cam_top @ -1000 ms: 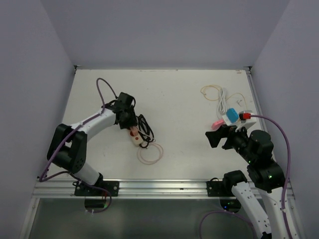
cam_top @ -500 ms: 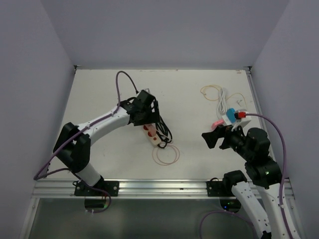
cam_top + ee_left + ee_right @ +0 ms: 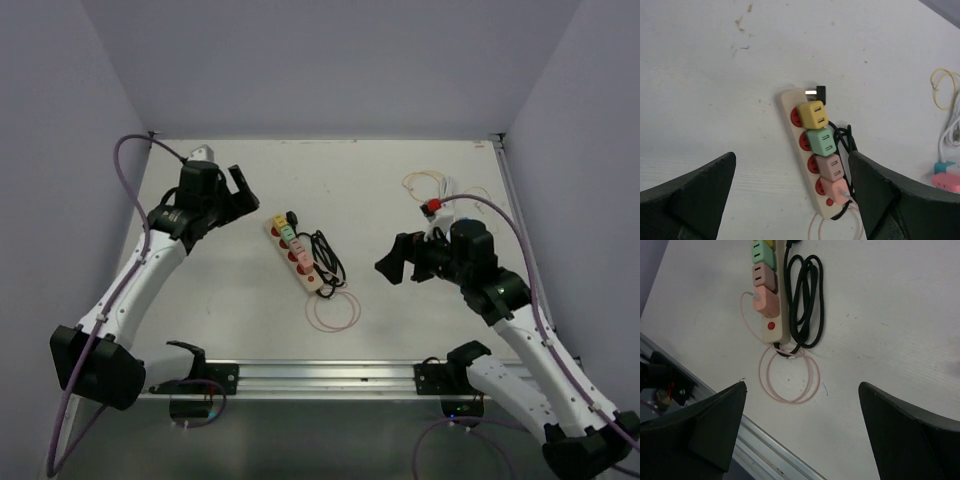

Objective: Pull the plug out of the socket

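A cream power strip (image 3: 296, 256) lies slantwise at the table's middle. Yellow (image 3: 812, 114), green (image 3: 822, 141), mauve (image 3: 829, 166) and pink (image 3: 832, 189) cube plugs sit in its sockets. A thin pink cable runs from the pink plug (image 3: 766, 301) into a loop (image 3: 332, 311). The strip's black cord (image 3: 326, 256) is coiled beside it, and its black plug (image 3: 816, 92) lies loose at the far end. My left gripper (image 3: 230, 196) is open and empty, up and left of the strip. My right gripper (image 3: 392, 259) is open and empty, right of the strip.
A white cable and a yellow loop (image 3: 424, 183) lie at the back right. Blue (image 3: 942, 166) and pink (image 3: 947, 181) adapters lie near them, right of the strip. The metal rail (image 3: 330, 377) runs along the near edge. Grey walls enclose the table.
My left gripper has let go of the strip, after dragging it right, and has drawn back to the upper left. My right arm has reached leftward toward the strip.
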You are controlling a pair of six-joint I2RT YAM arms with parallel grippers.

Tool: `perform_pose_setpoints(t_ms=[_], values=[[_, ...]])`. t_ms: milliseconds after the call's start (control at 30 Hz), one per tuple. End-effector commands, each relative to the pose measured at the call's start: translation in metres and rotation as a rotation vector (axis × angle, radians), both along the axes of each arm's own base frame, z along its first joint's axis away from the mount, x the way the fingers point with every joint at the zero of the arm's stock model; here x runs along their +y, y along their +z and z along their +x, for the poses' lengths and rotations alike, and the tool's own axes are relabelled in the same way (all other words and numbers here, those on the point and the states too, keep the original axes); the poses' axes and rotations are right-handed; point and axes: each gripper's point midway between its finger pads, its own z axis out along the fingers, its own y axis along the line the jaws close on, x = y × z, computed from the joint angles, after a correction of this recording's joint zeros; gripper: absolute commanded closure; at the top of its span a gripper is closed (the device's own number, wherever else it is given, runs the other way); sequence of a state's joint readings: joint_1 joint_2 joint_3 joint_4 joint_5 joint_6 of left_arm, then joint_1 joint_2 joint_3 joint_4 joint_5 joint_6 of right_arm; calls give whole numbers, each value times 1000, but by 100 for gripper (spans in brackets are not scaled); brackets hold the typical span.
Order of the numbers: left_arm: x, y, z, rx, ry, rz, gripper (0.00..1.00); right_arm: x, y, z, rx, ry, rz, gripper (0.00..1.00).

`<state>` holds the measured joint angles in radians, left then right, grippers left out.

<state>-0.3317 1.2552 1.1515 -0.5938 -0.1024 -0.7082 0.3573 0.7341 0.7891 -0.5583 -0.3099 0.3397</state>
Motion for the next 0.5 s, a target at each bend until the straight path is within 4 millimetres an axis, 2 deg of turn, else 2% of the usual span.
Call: perform_pose_setpoints(t_ms=[0,33,67,100,133,167,200,233,267,300,333,367,433,467], values=[[40,-13,-13,13,12,51,2,35,15,17,-80,52,-44,1],[56,-12,-14,1,29,49,1,40,12,24,-90,30,-85,1],[63,-25,-21,28,32,55,1,59,10,17,-101,83,-106,1],[66,-24,-26,15,18,49,1,72,-4,19,-73,107,-149,1],[77,-28,-28,12,40,48,1,77,-3,26,-98,78,-184,1],[81,-32,-31,14,41,50,1,93,-8,17,-101,124,-202,1],[85,-40,-38,18,35,63,1,106,-21,21,-87,141,-234,1],[92,-44,-40,18,47,72,1,115,-21,22,-96,151,-243,1],[95,-56,-47,38,49,86,1,127,-25,21,-104,158,-260,1],[101,-55,-48,16,66,109,1,133,-29,22,-110,159,-277,1],[103,-58,-51,13,71,116,1,141,-41,25,-95,164,-309,1],[103,-70,-57,28,73,120,1,149,-42,26,-112,163,-318,1],[104,-71,-59,-9,81,119,1,160,-53,30,-112,169,-353,1],[105,-83,-65,7,84,121,1,166,-53,30,-134,168,-358,1]])
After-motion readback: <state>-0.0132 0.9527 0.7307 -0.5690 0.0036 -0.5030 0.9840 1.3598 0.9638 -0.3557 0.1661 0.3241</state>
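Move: The pink plug with the cable, on the near part of the power strip, sits some 19 cm to the right hand's left, 7 cm farther out and about 15 cm below. The brown plug is 3 cm beyond it; the coiled black cable lies level with it, about 6 cm to its right, and the pink cable loops lie 11 cm nearer the base. From the left hand the pink plug is about 12 cm right, 5 cm back and 15 cm below. The right hand sweeps about 15 cm left towards the pink plug, sinking some 8 cm as it goes with its left side dipping roughly 20 degrees so that the wide-open fingers point more steeply down, turning a little counter-clockwise and touching nothing. The empty left hand clears the way, going about 10 cm left and then mostly down and back, away from the strip, its fingers still open. ##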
